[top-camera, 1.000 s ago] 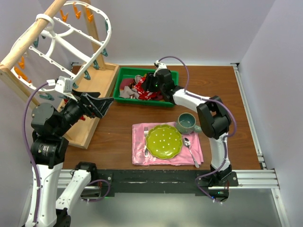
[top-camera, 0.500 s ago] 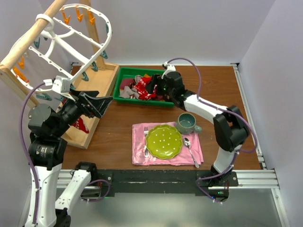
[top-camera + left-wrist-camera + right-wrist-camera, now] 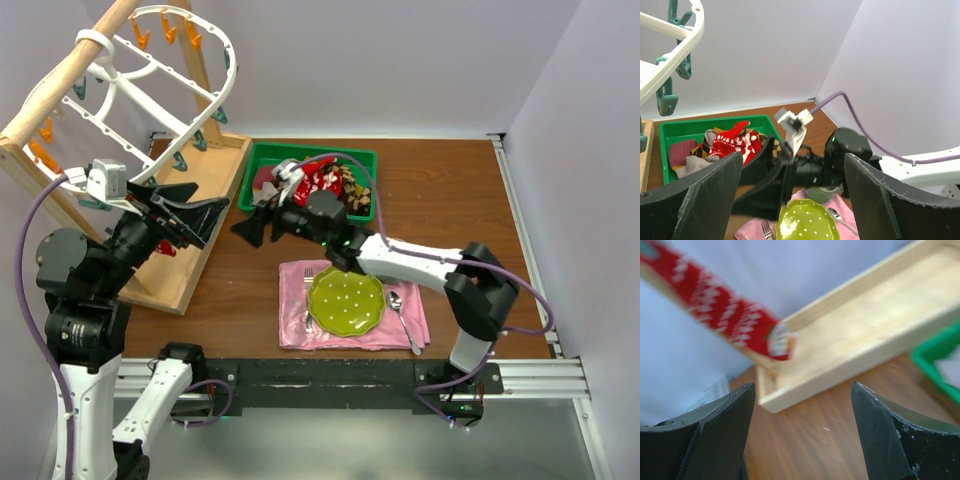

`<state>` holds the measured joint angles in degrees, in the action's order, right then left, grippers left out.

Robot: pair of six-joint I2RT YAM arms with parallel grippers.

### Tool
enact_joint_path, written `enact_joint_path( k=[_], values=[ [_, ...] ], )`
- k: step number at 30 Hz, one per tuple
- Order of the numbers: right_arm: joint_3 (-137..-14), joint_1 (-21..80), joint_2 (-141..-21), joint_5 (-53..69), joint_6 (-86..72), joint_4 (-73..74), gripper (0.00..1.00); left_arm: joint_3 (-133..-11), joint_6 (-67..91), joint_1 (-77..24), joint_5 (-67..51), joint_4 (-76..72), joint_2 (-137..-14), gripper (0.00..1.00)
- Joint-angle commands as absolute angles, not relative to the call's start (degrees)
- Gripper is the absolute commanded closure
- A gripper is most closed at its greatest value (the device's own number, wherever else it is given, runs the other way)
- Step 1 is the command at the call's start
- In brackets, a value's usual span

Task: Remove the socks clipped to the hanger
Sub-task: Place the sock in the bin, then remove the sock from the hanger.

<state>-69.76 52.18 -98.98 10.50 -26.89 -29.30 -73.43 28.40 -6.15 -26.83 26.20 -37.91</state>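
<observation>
The white hanger (image 3: pixel 170 85) hangs from the wooden pole at the top left; its rim and teal clips (image 3: pixel 675 60) show in the left wrist view. One red-and-white sock (image 3: pixel 725 315) hangs beside the wooden rack, blurred, also visible as red sock (image 3: pixel 165 247) behind my left arm. Other socks (image 3: pixel 325 182) lie piled in the green bin (image 3: pixel 300 150); those socks (image 3: pixel 732 142) show in the left wrist view. My left gripper (image 3: pixel 210 215) is open and empty over the rack base. My right gripper (image 3: pixel 250 222) is open and empty, pointing left at the rack base.
The wooden rack base (image 3: pixel 865 340) lies just ahead of my right gripper (image 3: pixel 801 387). A pink napkin (image 3: pixel 295 330) carries a green plate (image 3: pixel 346 298), a fork (image 3: pixel 308 300) and a spoon (image 3: pixel 400 315). My right arm (image 3: pixel 840 155) crosses in front of my left gripper (image 3: pixel 792 160).
My right arm has swung out of the green bin leftward toward the rack base, its jaws spreading wider. My left arm has shifted slightly up and left.
</observation>
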Motion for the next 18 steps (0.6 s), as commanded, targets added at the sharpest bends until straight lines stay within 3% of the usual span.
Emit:
enact_joint_path(
  k=[1, 15, 18],
  values=[
    [-75.8, 57.6, -103.6, 8.5, -25.8, -38.4, 0.18, -75.1, 29.4, -6.3, -26.5, 26.4, -37.9, 0.12],
    [-88.5, 70.0, -117.4, -7.1, -25.8, -46.0, 0.18, -73.6, 28.0, -6.3, -23.5, 30.0, -35.3, 0.12],
    [-90.3, 72.0, -118.6, -9.3, -24.2, -45.5, 0.14, -73.2, 27.1, -6.3, -20.4, 32.1, -33.6, 0.12]
  ],
)
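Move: The red sock hangs some 21 cm to the right hand's left and about 9 cm back, its middle roughly 4 cm higher. From that hand the green bin is about 22 cm ahead, 8 cm to the right and 24 cm down; the green plate lies some 7 cm back, 17 cm to the right and 26 cm below. From the left hand, the sock is about 13 cm left, 4 cm back and 15 cm lower. Leftward and back, fast at first and then slowing, the empty right hand sweeps about 16 cm at nearly constant height, away from the green bin and towards the hanging red sock, coming in beneath the left gripper. Its fingers stay wide open, still pointing mostly left, and tip up by under 10 degrees; no touch on the sock can be seen. ##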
